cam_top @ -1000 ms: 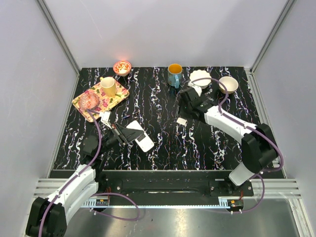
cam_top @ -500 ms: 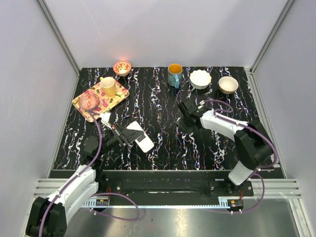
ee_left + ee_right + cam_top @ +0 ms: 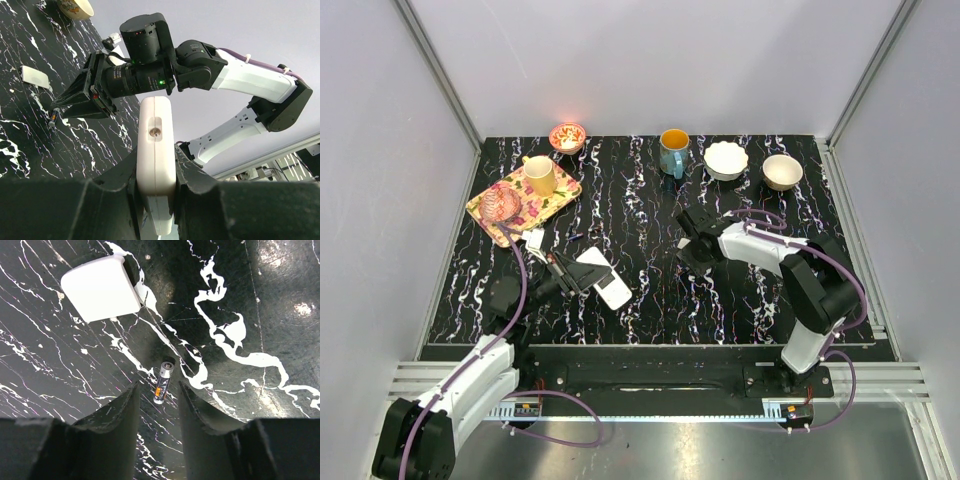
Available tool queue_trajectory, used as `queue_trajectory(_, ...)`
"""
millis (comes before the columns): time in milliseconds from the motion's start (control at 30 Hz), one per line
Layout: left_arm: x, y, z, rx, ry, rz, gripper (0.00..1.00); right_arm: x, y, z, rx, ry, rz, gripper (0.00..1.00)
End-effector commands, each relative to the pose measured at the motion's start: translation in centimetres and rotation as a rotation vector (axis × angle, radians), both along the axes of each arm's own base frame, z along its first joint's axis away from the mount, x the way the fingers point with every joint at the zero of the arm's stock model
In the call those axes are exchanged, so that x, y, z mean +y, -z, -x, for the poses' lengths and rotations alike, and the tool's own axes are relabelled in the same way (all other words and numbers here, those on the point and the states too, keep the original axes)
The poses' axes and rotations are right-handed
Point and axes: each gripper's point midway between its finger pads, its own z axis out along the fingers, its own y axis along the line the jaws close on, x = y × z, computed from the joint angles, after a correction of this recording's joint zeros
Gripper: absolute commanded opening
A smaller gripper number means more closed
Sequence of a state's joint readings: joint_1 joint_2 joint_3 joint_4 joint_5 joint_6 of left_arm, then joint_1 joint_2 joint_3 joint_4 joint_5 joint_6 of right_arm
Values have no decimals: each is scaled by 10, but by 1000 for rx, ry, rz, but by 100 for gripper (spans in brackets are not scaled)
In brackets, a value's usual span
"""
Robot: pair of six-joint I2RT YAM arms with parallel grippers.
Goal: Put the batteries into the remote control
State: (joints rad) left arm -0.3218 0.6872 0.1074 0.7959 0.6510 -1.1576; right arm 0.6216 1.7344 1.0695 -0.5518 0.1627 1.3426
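Observation:
The white remote control (image 3: 156, 135) stands edge-on between the jaws of my left gripper (image 3: 156, 162), which is shut on it. In the top view this gripper (image 3: 567, 276) holds the remote control (image 3: 608, 281) left of centre, just above the table. My right gripper (image 3: 158, 386) points down at the table with its jaws apart. One small battery (image 3: 163, 381) with an orange band lies flat between its fingertips, touching neither. The left wrist view shows that gripper (image 3: 70, 102) with the battery (image 3: 52, 118) at its tip. A white cover piece (image 3: 100, 287) lies just beyond.
A floral tray (image 3: 552, 203) at the back left carries a yellow cup (image 3: 540, 175) and a pink glass dish (image 3: 503, 203). Along the back stand a small red bowl (image 3: 567, 136), a blue mug (image 3: 673, 151), a white bowl (image 3: 725, 160) and a beige bowl (image 3: 782, 171).
My right arm has drawn back from near the white bowl toward the table's middle and come down over the battery, its jaws narrowing. The left gripper and remote have stayed put.

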Motion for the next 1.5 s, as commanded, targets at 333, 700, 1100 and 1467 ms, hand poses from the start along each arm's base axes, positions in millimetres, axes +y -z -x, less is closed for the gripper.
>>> queue_trajectory(333,2,-8,1,-47,-13,23,0,-7,16,8,44,8,38,36)
queue_trajectory(700,2,-7,1,-45,-16,22,0,-20,24,7,60,14,56,38)
queue_trajectory(1100,4,-9,-1,-49,-32,35,0,-22,29,9,108,7,65,25)
queue_trajectory(1467,3,-11,-2,-38,-27,38,0,-30,-11,-6,-29,-110,122,0)
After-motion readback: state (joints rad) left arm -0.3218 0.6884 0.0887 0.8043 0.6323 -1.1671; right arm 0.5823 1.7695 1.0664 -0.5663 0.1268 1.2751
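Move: The battery sits between and just under the right hand's open fingertips, its middle about 2 cm below and barely 1 cm to the right, level with it fore and aft, one end raised towards the hand. The white battery cover lies on the table some 6 cm ahead and 4 cm to the left, about 3 cm lower. From the left hand, the battery is roughly 10 cm ahead, 25 cm to the right and 20 cm below. Fingers pointing down and just under half open, the right hand first eases down a little over 1 cm around the battery, then creeps about 1 cm to its right, away from the white cover, tipping only a few degrees steeper. As it sidles over and settles a touch lower, the fingers narrow to nearly shut, their tips coming in on both sides of the battery's raised end. ##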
